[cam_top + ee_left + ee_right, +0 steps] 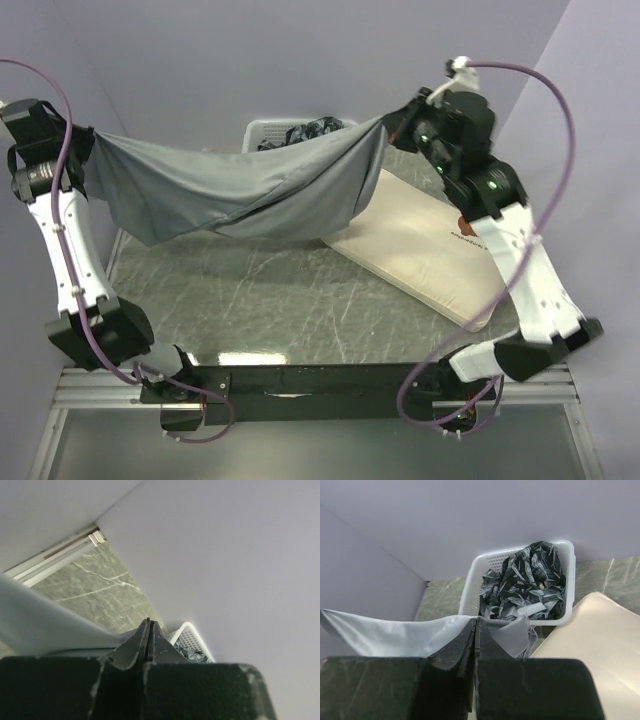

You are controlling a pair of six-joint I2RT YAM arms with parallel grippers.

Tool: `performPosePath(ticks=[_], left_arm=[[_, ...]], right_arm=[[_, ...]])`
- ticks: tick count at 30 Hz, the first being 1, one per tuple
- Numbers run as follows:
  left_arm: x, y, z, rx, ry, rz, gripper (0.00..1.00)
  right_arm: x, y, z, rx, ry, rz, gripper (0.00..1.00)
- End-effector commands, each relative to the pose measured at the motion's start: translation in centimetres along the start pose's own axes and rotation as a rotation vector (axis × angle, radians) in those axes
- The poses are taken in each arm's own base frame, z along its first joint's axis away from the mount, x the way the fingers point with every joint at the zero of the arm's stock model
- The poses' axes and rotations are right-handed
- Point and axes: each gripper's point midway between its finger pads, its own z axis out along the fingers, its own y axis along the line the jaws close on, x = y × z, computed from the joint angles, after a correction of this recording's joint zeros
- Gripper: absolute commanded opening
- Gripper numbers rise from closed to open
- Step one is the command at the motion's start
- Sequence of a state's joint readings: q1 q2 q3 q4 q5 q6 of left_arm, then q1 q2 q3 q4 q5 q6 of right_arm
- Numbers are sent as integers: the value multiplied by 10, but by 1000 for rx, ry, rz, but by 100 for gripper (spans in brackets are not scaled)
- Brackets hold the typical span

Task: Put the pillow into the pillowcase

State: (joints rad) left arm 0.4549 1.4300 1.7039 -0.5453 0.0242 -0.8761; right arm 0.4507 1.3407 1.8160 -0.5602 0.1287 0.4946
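Note:
The grey pillowcase (pixel 240 185) hangs in the air, stretched between my two arms and sagging in the middle above the table. My left gripper (pixel 88 138) is shut on its left corner. In the left wrist view the jaws (pixel 148 623) are pressed together with pale fabric (pixel 40 625) running off to the left. My right gripper (pixel 388 122) is shut on the right corner, and grey cloth (pixel 395 632) bunches around the closed tips (pixel 476 621). The cream pillow (pixel 420 250) lies flat on the table at the right, partly under the hanging case; it also shows as the pillow (pixel 592 640) in the right wrist view.
A white basket (pixel 262 125) full of dark patterned cloth stands at the back behind the pillowcase; its rim (pixel 570 580) is well below my right gripper. The marbled green tabletop (pixel 260 290) lies below. Lilac walls close in at the back and both sides.

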Motion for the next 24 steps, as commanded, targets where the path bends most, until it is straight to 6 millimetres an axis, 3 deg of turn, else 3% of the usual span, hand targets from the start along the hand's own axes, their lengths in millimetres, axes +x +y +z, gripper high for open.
performPosePath(ticks=[1, 3, 5, 7, 8, 9, 10, 11, 12, 13, 15, 16, 17, 18, 19, 20, 21, 22, 23, 24], left_arm=[[-27, -48, -8, 139, -22, 36, 1], [-40, -61, -9, 155, -39, 51, 1], [-56, -77, -13, 178, -67, 73, 1], [-62, -77, -15, 166, -67, 76, 1], [-66, -80, -19, 175, -76, 77, 1], [-69, -77, -19, 175, -76, 77, 1], [-70, -75, -18, 174, -79, 75, 1], [-68, -71, -16, 165, -73, 79, 1], [-67, -67, -13, 156, -68, 85, 1], [-62, -61, -8, 141, -49, 90, 1], [-52, -47, 7, 108, -11, 99, 1], [-46, -43, 14, 103, 1, 101, 1], [-31, -28, 28, 71, 40, 97, 2], [-18, -26, 35, 71, 69, 106, 4], [-11, -18, 43, 37, 70, 118, 15], [5, -5, 55, -10, 101, 154, 27], [25, -8, 61, -19, 130, 181, 45], [36, -4, 67, -42, 140, 204, 73], [57, 3, 75, -59, 181, 232, 80], [83, -6, 75, -40, 228, 264, 83]], right_arm=[[-30, 19, 34, -59, -92, -22, 0], [-46, 23, 39, -71, -129, -12, 0], [-77, 37, 23, -111, -208, 2, 0], [-84, 43, 13, -136, -229, 14, 0], [-90, 46, -2, -155, -248, 27, 0], [-87, 46, -9, -166, -244, 41, 0], [-55, 32, 2, -139, -176, 42, 0], [-57, 33, -19, -170, -203, 62, 0], [-39, 31, -21, -193, -168, 92, 0], [2, 17, -21, -189, -107, 105, 0], [57, 4, -16, -182, -21, 133, 0], [116, -18, -9, -141, 71, 127, 0], [156, -13, -10, -155, 139, 116, 0], [191, -20, -8, -131, 199, 107, 2], [249, -46, -4, -63, 307, 87, 3], [279, -47, -7, -71, 371, 77, 10], [303, -57, -9, -48, 418, 90, 18], [334, -67, -11, -48, 481, 96, 27], [345, -69, -14, -48, 506, 94, 45], [352, -73, -17, -37, 522, 89, 51]])
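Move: Both shut grippers hold the grey pillowcase taut, high above the table. The bare table it is being brought down to lies roughly 32 cm left and 4 cm back of the right hand, some 42 cm below, and about 27 cm right and 9 cm back of the left hand, some 35 cm below. From the right hand the pillow is about level and 13 cm right, and the basket about 22 cm ahead and 17 cm left, both far below. Down in a fast fling, after a short forward swing of about 6 cm, the right hand pulls back and drops nearly 30 cm, drifting left towards the bare table beside the pillow and tipping downwards. The left hand first bobs up about 9 cm, then comes down and forward to just below its starting height. Late in the drop both grippers open, the left wider, letting the pillowcase go. ##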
